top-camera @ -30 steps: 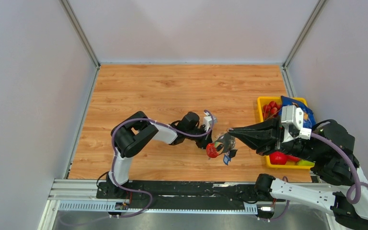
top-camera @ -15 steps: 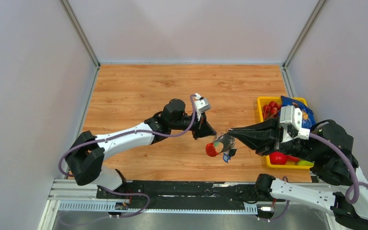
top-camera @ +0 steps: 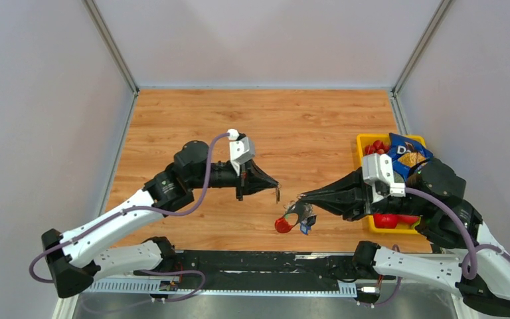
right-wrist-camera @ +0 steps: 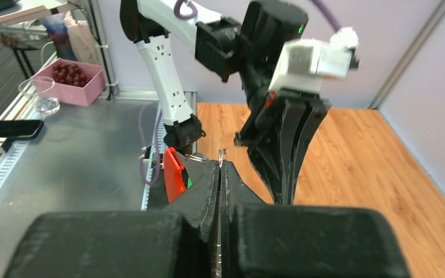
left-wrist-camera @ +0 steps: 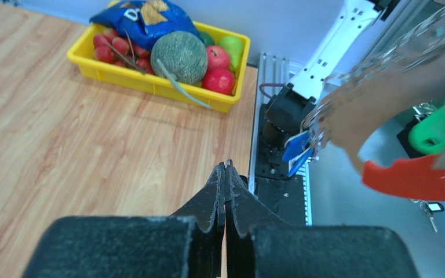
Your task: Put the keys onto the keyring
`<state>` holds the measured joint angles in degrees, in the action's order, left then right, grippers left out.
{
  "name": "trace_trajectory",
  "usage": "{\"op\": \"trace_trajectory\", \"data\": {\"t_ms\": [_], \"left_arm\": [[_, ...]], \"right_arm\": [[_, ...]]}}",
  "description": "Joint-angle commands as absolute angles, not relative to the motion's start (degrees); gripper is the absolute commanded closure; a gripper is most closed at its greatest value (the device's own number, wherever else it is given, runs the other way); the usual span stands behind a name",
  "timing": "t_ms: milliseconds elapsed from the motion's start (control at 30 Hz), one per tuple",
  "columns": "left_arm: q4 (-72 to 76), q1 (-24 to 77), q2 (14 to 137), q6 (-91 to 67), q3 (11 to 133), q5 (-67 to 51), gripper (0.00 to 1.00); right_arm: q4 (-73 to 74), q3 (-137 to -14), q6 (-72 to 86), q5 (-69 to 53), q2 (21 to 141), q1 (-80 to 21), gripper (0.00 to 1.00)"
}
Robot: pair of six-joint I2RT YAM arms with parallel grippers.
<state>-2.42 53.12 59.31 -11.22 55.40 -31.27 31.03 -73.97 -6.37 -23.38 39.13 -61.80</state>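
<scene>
My left gripper is shut in mid-air over the wooden table. A thin sliver of metal hangs below its tip; it looks like the key, on a small ring. A short gap to the right, my right gripper is shut on the keyring. The ring's red tag and blue piece dangle below it. In the left wrist view the bunch hangs blurred at the right, showing the red tag. The right wrist view has the red tag left of the shut jaws.
A yellow tray of fruit with a blue chips bag stands at the table's right edge, under my right arm. In the left wrist view a melon lies in it. The metal rail runs along the near edge.
My left arm has risen well up from the table and moved slightly to the left. The right gripper has shifted slightly left and down with the bunch.
</scene>
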Motion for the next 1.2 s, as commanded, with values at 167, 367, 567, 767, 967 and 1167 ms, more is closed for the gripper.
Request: {"op": "trace_trajectory", "data": {"t_ms": [167, 367, 567, 767, 967, 1167], "left_arm": [[-8.48, 53.41, 49.00, -7.75, 60.51, -35.50, 1.00], [-8.18, 53.38, 44.18, -8.49, 61.28, -39.01, 1.00], [-8.58, 53.35, 40.81, -8.03, 62.27, -40.12, 1.00], [-8.87, 53.43, 39.35, -7.59, 63.14, -41.12, 1.00], [-8.87, 53.38, 38.19, -7.26, 63.39, -41.65, 1.00], [-8.49, 53.41, 37.12, -6.78, 63.20, -41.85, 1.00]], "right_arm": [[23.00, -75.47, -6.19, -35.47, 42.04, -61.70, 1.00], [17.81, -73.29, -3.74, -36.56, 42.45, -61.65, 1.00], [13.99, -72.12, -1.39, -36.74, 44.15, -61.70, 1.00], [9.71, -70.87, 2.34, -35.94, 45.77, -61.70, 1.00], [5.53, -70.44, 6.37, -35.92, 47.83, -61.69, 1.00], [2.55, -70.41, 9.73, -36.61, 50.35, -61.70, 1.00]]}}
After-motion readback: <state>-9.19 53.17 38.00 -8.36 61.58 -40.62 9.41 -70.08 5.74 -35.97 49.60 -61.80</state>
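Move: Up and back from the left hand, which already holds the key with the black fob, the keyring hangs from the right fingers: its middle is about 10 cm back, 2 cm to the right and some 9 cm above. From the right hand, the black-fob key lies roughly 9 cm ahead, 2 cm to the left and 15 cm below. Nothing else stands near either hand. Lifting the pinched key about 12 cm while drawing it some 9 cm back and 9 cm left, the left hand closes in on the keyring, its fingertips tilting upward and turning clockwise, and eases off near the end. The right hand keeps its grip on the keyring and carries it about 7 cm left after the key, turning some 15 degrees counter-clockwise. ##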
